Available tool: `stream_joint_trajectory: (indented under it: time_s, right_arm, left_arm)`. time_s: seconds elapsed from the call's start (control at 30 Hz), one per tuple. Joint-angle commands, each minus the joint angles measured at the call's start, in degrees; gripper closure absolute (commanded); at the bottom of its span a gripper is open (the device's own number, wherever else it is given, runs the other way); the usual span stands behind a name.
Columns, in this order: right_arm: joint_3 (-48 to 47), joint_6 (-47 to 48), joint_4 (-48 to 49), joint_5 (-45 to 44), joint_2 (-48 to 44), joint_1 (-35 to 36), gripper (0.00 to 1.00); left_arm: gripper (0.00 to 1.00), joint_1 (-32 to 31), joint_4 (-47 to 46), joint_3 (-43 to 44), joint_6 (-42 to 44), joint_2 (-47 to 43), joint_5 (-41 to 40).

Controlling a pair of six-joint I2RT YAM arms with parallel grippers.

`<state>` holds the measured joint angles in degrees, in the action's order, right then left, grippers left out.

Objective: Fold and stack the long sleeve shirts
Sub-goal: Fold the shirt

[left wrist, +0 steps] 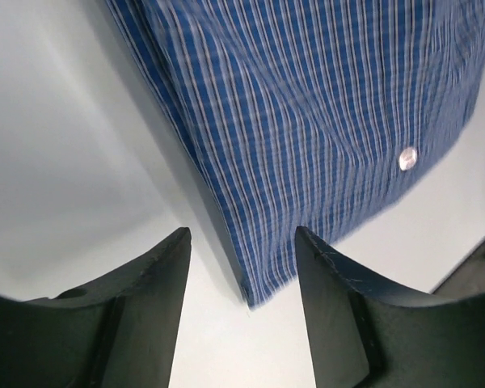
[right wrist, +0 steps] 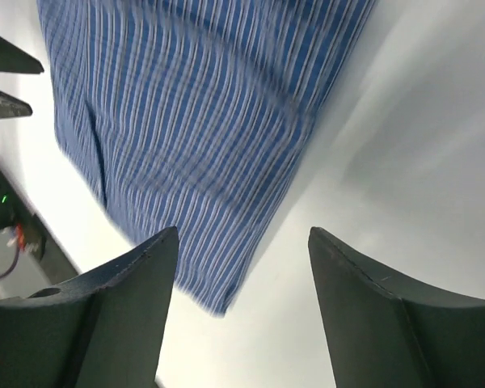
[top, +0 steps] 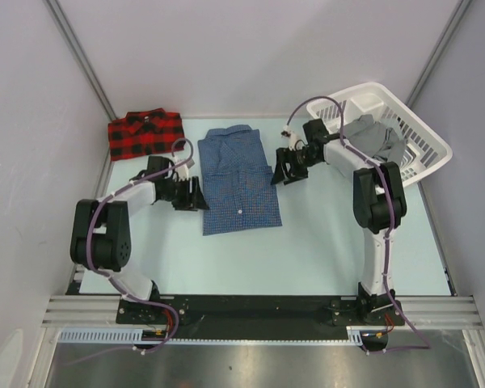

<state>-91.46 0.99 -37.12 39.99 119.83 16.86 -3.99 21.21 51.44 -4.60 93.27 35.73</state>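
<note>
The dark blue check shirt (top: pixel 238 178) lies folded flat in the middle of the table, collar toward the back. The red-and-black plaid shirt (top: pixel 144 134) lies folded at the back left. My left gripper (top: pixel 196 194) sits at the blue shirt's left edge. In the left wrist view it (left wrist: pixel 242 242) is open, with a corner of the blue cloth (left wrist: pixel 307 121) lying between the fingers, untouched. My right gripper (top: pixel 283 166) is at the shirt's right edge. The right wrist view shows it (right wrist: pixel 242 238) open too, over the cloth's edge (right wrist: pixel 186 113) and bare table.
A white laundry basket (top: pixel 424 133) stands at the back right with a grey garment (top: pixel 376 137) in it, close behind the right arm. Walls close in the table on the left, back and right. A white button (left wrist: pixel 407 158) shows on the blue shirt.
</note>
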Motion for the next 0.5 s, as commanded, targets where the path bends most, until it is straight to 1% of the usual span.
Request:
stream_joint_trajectory:
  time_s: [0.0,0.17,0.2,0.23,0.27,0.3,0.33,0.37,0.4,0.43,0.47]
  right_arm:
    - [-7.31,-0.55,3.89,-2.81,5.57,0.01,0.29]
    - [-11.63,-0.47,5.39,-2.81,9.98,0.80,0.34]
    - [-11.81,-0.73,6.18,-2.29,10.68,0.72,0.36]
    - [-11.99,-0.73,6.88,-2.02,10.86,0.98,0.38]
    - [-12.16,-0.73,8.72,-1.84,11.12,1.07,0.45]
    - [-12.34,-0.73,9.26,-1.67,11.65,1.15,0.49]
    - [-13.30,-0.73,9.35,-1.58,11.83,1.24,0.52]
    - [-13.65,-0.73,9.52,-1.32,11.92,1.42,0.61]
    - [-13.92,-0.73,9.61,-0.79,11.92,1.51,0.66]
    - [-13.75,-0.73,9.96,-0.53,11.22,1.59,0.70]
    - [-13.74,-0.73,10.66,-0.35,10.87,2.12,0.78]
  left_arm:
    - [0.39,0.39,-6.87,5.59,-2.86,4.01,-3.21]
    - [0.38,0.39,-11.44,9.64,-6.29,9.45,-3.29]
    - [0.38,0.39,-12.24,10.25,-6.91,9.99,-3.12]
    - [0.40,0.39,-13.64,10.52,-7.61,10.52,-2.16]
    - [0.43,0.39,-14.44,10.70,-8.22,11.48,-1.54]
    - [0.46,0.39,-14.88,10.87,-8.84,11.84,-0.67]
    - [0.56,0.39,-15.41,10.79,-9.37,12.10,1.26]
    - [0.62,0.39,-15.32,10.61,-9.63,11.85,1.97]
    - [0.69,0.39,-14.89,9.91,-9.72,11.41,2.24]
    - [0.82,0.47,-14.10,9.30,-9.46,10.62,2.94]
    - [0.87,0.47,-13.48,8.68,-9.11,9.83,2.86]
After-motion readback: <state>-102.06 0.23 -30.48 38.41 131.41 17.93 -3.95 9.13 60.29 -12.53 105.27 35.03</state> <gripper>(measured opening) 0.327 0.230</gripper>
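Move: Along the blue shirt's left edge, the spot to pinch just short of the fold across its middle lies about 8 cm ahead of the left hand, 1 cm right and 2 cm below; the white button is level with that hand, some 10 cm right. From the right hand, the matching spot on the shirt's right edge is roughly 6 cm ahead, 2 cm left and 5 cm lower, the collar about 20 cm ahead and 11 cm left. Sliding forward beside the shirt with open fingers, the left hand runs about 8 cm up its left edge, staying almost level. The right hand first goes about 5 cm forward, then sinks some 3 cm while easing left onto the right edge. Near the end both grippers close most of the way on the edges near the cross fold, starting to pinch the cloth. ##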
